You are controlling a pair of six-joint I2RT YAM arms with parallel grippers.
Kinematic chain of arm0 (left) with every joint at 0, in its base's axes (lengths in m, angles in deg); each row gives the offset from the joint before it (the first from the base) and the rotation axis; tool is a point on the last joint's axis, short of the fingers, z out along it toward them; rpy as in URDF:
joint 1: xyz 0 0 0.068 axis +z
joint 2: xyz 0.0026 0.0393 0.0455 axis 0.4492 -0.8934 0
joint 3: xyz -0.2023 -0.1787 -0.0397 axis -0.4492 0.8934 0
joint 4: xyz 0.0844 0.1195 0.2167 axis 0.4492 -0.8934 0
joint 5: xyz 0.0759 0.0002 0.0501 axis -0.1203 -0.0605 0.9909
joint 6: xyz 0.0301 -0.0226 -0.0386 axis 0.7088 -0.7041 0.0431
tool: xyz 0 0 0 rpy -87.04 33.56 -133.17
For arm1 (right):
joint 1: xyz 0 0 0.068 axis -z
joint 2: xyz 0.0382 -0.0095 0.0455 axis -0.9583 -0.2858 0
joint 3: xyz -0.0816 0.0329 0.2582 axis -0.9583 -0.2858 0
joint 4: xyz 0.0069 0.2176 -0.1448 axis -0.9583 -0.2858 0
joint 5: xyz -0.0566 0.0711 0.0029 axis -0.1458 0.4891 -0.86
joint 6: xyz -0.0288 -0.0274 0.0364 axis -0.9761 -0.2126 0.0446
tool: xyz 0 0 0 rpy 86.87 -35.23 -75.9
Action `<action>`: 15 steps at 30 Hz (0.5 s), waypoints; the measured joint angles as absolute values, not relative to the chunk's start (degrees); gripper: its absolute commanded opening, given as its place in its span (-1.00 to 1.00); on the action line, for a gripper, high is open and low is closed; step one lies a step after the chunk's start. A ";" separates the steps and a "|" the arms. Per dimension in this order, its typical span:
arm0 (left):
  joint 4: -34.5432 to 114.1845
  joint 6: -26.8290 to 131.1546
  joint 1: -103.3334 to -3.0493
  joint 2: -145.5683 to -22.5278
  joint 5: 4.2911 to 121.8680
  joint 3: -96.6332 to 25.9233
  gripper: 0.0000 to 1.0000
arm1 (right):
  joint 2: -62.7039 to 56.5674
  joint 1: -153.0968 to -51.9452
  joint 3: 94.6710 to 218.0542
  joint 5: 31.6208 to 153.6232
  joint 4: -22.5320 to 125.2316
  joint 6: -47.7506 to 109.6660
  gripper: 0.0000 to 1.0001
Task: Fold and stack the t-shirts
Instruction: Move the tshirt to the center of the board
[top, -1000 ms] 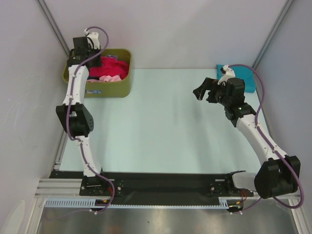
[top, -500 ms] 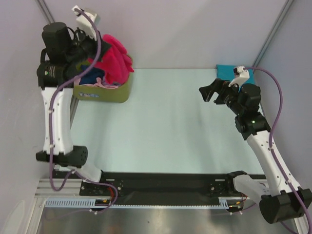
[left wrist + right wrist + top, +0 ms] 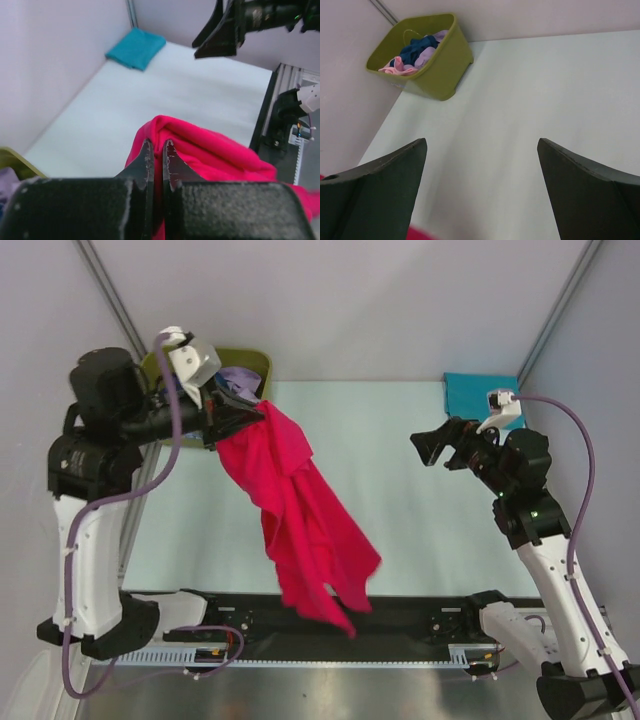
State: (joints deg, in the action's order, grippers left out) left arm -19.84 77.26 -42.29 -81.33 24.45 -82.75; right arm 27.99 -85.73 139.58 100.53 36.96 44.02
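Note:
My left gripper (image 3: pixel 248 420) is shut on the bright red t-shirt (image 3: pixel 305 515) and holds it high over the table's left half, the cloth hanging down toward the near edge. In the left wrist view the jaws (image 3: pixel 158 150) pinch a fold of the red cloth (image 3: pixel 215 150). A folded teal t-shirt (image 3: pixel 482 395) lies at the far right corner and shows in the left wrist view (image 3: pixel 136 47). My right gripper (image 3: pixel 432 446) is open and empty above the right half, its fingers (image 3: pixel 395 175) wide apart. Navy, pink and lavender tees (image 3: pixel 417 55) lie in the bin.
The olive-green bin (image 3: pixel 437 62) stands at the far left corner, partly hidden behind my left arm in the top view (image 3: pixel 255 362). White walls close in the left, back and right. A black rail (image 3: pixel 420 615) runs along the near edge.
My left gripper has lifted the red t-shirt out of the bin and swung it right and toward the near edge, so the shirt now hangs free. The right arm has risen slightly.

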 measured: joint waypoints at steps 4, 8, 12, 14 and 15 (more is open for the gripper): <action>-20.91 77.30 -41.78 -82.79 25.28 -76.77 -0.99 | 29.63 -86.02 138.88 100.49 35.54 44.07 0.99; -22.44 77.76 -38.99 -81.96 27.07 -71.96 -0.99 | 29.81 -86.58 138.05 100.53 35.32 44.68 0.99; -23.45 77.79 -33.41 -75.88 29.65 -65.44 -0.99 | 29.28 -87.57 136.58 100.51 35.28 45.60 0.99; -23.52 77.83 -31.75 -73.55 31.24 -63.80 -0.99 | 28.78 -88.01 135.97 100.53 35.28 46.03 0.99; -23.32 77.79 -31.47 -72.76 31.46 -63.26 -0.99 | 28.45 -88.22 135.75 100.53 35.19 46.19 0.99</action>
State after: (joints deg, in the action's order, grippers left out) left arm -23.32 77.79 -31.47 -72.76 31.46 -63.26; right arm 28.45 -88.22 135.75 100.53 35.19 46.19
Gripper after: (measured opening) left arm 0.040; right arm 0.995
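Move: Out over the near left part of the board, the left hand already pinches the hanging red t-shirt; the board's center lies about 16 cm ahead of it, 12 cm to its right and 50 cm below. The clothes bin is some 36 cm ahead, 22 cm left and 40 cm down, and the folded teal t-shirt some 40 cm ahead, 52 cm right and 50 cm down. From the right hand the center is about 8 cm ahead, 17 cm left and 35 cm below. Sinking about 9 cm towards the board, the left hand keeps the red t-shirt pinched in shut fingers, first easing some 3 cm forward, then swinging about 6 cm left, towards the bin's side. The wrist turns some 15 degrees counter-clockwise and tips the fingertips a little down. The right hand, empty and wide open, dips 3 to 4 cm. ##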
